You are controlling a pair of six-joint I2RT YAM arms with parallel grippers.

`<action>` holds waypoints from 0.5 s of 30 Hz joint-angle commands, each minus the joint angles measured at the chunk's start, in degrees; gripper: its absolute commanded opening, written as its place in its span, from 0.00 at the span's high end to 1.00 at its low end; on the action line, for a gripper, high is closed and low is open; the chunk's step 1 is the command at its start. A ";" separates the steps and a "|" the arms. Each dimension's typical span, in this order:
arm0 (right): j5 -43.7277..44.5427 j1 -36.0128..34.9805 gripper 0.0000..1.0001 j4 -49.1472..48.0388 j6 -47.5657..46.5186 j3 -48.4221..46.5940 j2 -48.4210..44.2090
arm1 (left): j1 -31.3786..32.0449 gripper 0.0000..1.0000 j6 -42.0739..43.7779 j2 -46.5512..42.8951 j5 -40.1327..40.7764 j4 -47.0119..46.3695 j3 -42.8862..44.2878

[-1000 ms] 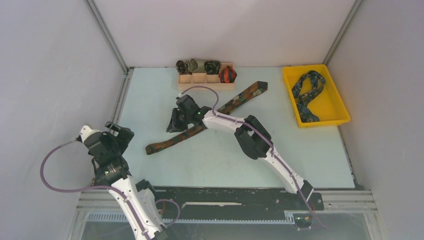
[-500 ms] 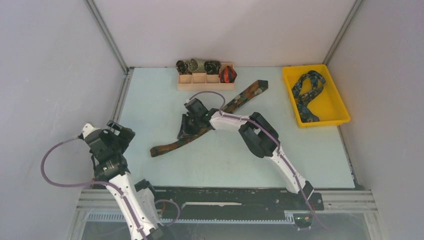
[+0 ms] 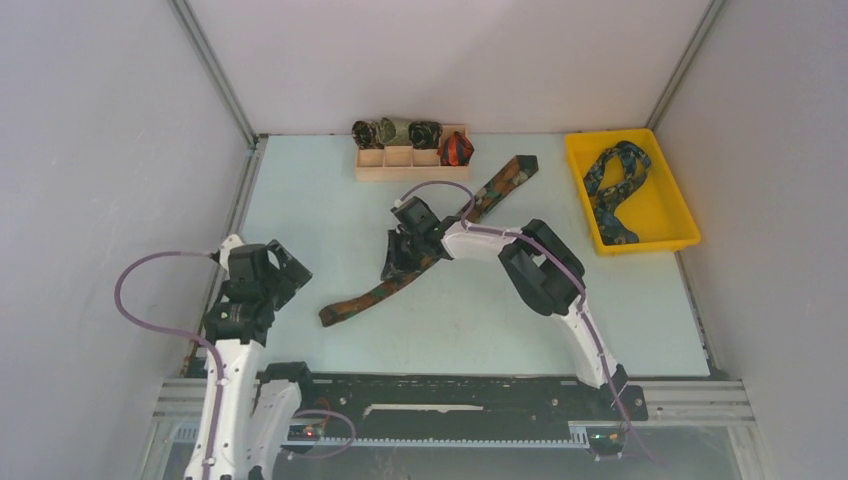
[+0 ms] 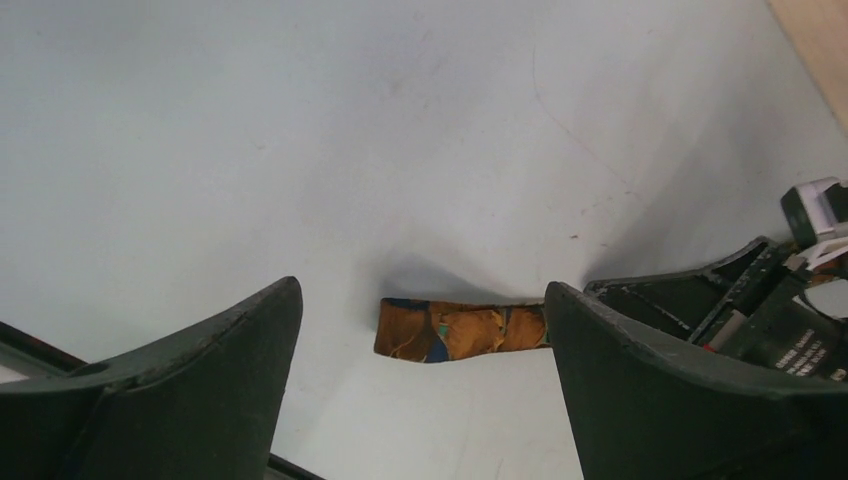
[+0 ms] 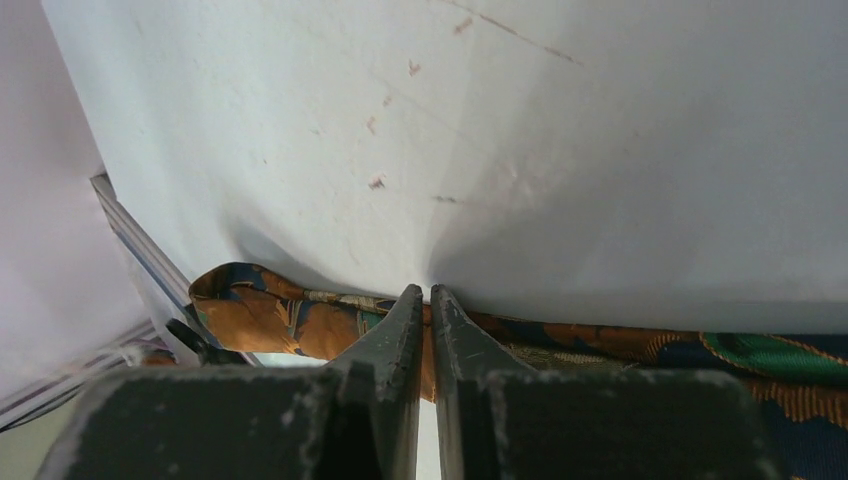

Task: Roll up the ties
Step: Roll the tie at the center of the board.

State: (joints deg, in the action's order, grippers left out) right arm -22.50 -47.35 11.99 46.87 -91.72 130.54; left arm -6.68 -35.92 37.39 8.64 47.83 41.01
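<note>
A brown-orange-green tie (image 3: 437,238) lies stretched diagonally across the table. My right gripper (image 3: 398,262) is shut on it near its middle; in the right wrist view the closed fingers (image 5: 428,318) pinch the fabric (image 5: 290,318). My left gripper (image 3: 290,268) is open and empty near the left edge, a little left of the tie's narrow end (image 3: 332,313). That end (image 4: 455,330) lies between its spread fingers in the left wrist view. A navy and teal tie (image 3: 612,184) lies loose in the yellow tray (image 3: 675,215). A rolled red-orange tie (image 3: 456,149) sits in the wooden box (image 3: 400,172).
The wooden box at the back holds three other rolled ties (image 3: 397,131). The yellow tray stands at the back right. Grey walls close in the table on the left, back and right. A purple cable (image 3: 150,300) loops beside the left arm.
My right gripper has dragged the tie to the right and a little toward the front. My left arm has swung right and forward, closer to the tie's narrow end.
</note>
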 commanded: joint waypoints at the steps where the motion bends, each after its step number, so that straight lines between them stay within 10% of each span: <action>1: 4.63 0.74 0.89 3.89 -3.38 3.36 -3.90 | 6.06 0.03 -11.60 -3.64 9.69 1.50 -3.02; 15: 4.94 0.83 0.89 1.06 -6.37 6.29 -11.14 | 13.21 0.32 -21.09 -11.11 5.74 -9.66 -20.68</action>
State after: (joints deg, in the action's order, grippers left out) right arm -19.44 -47.00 13.32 42.50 -86.02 124.97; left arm 5.37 -53.95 26.65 14.57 42.98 21.98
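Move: The left end of the tie lies below my open left hand: about 7 cm to its right, 1 cm back and some 14 cm down. My right gripper is on the same tie, roughly 19 cm right and 7 cm ahead of my left hand. From the right hand, that tie end is about 12 cm left and 8 cm back at table level; the wooden box stands some 27 cm ahead and 5 cm right. I bring my left hand down about 8 cm towards the tie's left end, easing some 3 cm right and 2 cm back, and narrow its wide-open fingers to roughly two-thirds, not yet touching. Meanwhile my right hand, nearly shut with its fingertips still on the tie, keeps dragging slowly right, under 3 cm. ##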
